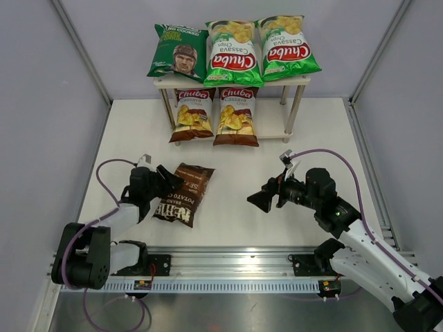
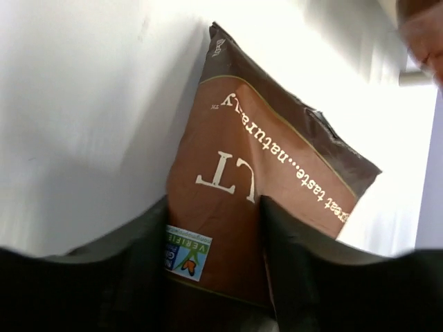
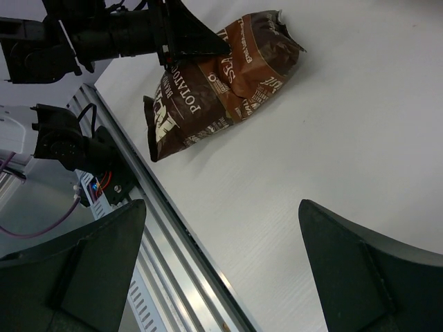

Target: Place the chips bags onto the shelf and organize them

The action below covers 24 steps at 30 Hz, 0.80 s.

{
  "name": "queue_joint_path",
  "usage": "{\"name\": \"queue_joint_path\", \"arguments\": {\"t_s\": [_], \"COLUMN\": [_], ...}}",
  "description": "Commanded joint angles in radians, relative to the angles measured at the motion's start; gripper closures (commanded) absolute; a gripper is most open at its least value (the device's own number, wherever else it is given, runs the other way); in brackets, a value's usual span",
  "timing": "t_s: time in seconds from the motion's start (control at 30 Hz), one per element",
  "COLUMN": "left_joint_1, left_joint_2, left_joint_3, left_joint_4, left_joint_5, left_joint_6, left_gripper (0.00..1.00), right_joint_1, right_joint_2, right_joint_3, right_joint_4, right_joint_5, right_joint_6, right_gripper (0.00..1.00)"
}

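Observation:
The dark brown Kettle bag [image 1: 185, 194] lies on the table at the front left. My left gripper [image 1: 168, 182] is closing on its left edge; in the left wrist view the bag [image 2: 228, 173] fills the gap in the gripper [image 2: 214, 207]. My right gripper [image 1: 265, 198] is open and empty, apart from the bag on its left [image 3: 221, 207]; its camera shows the bag [image 3: 221, 76]. The shelf [image 1: 299, 81] stands at the back. Its top tier holds the dark green man's-face bag [image 1: 178, 52] and two bright green Chuba bags [image 1: 234, 52] [image 1: 287, 47]. Two brown-and-white Chuba bags [image 1: 193, 114] [image 1: 236, 115] lean on the lower tier.
The lower tier's right third [image 1: 273, 128] is bare. Grey walls enclose the white table [image 1: 304, 159] on the left, back and right. A metal rail [image 1: 228, 263] with the arm bases runs along the near edge.

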Motion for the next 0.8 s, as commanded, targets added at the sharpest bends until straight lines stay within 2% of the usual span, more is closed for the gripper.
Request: {"name": "queue_joint_path", "arguments": {"t_s": [0.0,0.17,0.2,0.3,0.4,0.67,0.77], "left_joint_1": [-0.025,-0.09,-0.096,-0.111,-0.117,-0.12,-0.12], "left_joint_2": [-0.123,-0.385,-0.419,-0.546,-0.65,-0.792,-0.913], "left_joint_3": [-0.011,-0.023,-0.028,-0.08,-0.115,-0.06,-0.058], "left_joint_4": [-0.06,-0.239,-0.267,-0.29,-0.303,-0.43,-0.473], "left_joint_5": [-0.197,-0.441,-0.47,-0.532,-0.562,-0.559,-0.568], "left_joint_6": [-0.073,-0.146,-0.194,-0.273,-0.33,-0.408,-0.483], "left_gripper": [0.51,0.6,0.71,0.82,1.0,1.0,1.0], "right_joint_1": [-0.003,-0.003,-0.003,-0.003,-0.003,-0.003,-0.003], "right_joint_2": [-0.006,0.003,0.004,0.015,0.032,0.115,0.165], "right_joint_3": [-0.001,-0.001,-0.002,-0.004,-0.004,-0.008,-0.036], "right_joint_4": [0.046,0.051,0.054,0.058,0.069,0.123,0.248], "right_joint_5": [-0.017,-0.009,-0.006,-0.003,0.0,-0.017,-0.059], "right_joint_6": [-0.018,-0.018,-0.018,-0.015,-0.012,0.026,0.138], "right_gripper": [0.01,0.0,0.0,0.01,0.01,0.0,0.0]}}
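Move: At the left hand, its fingers already straddle the upper left edge of the brown potato chips bag, whose middle lies about 5 cm back, 3 cm to the right and 2 cm below. The left cassava bag on the lower shelf is some 22 cm ahead and 5 cm right of this hand, the right cassava bag about 21 cm ahead and 20 cm right. From the right hand the potato chips bag lies about 25 cm left, 5 cm ahead and 18 cm below. Pinching shut on the edge of the potato chips bag, the left hand lifts about 7 cm, mostly early on, while pulling it left and somewhat back; the wrist swings some 30 degrees counter-clockwise and tips slightly upward. Late on, the right hand, fingers wide open, starts easing down, forward and left by 2 to 3 cm. ##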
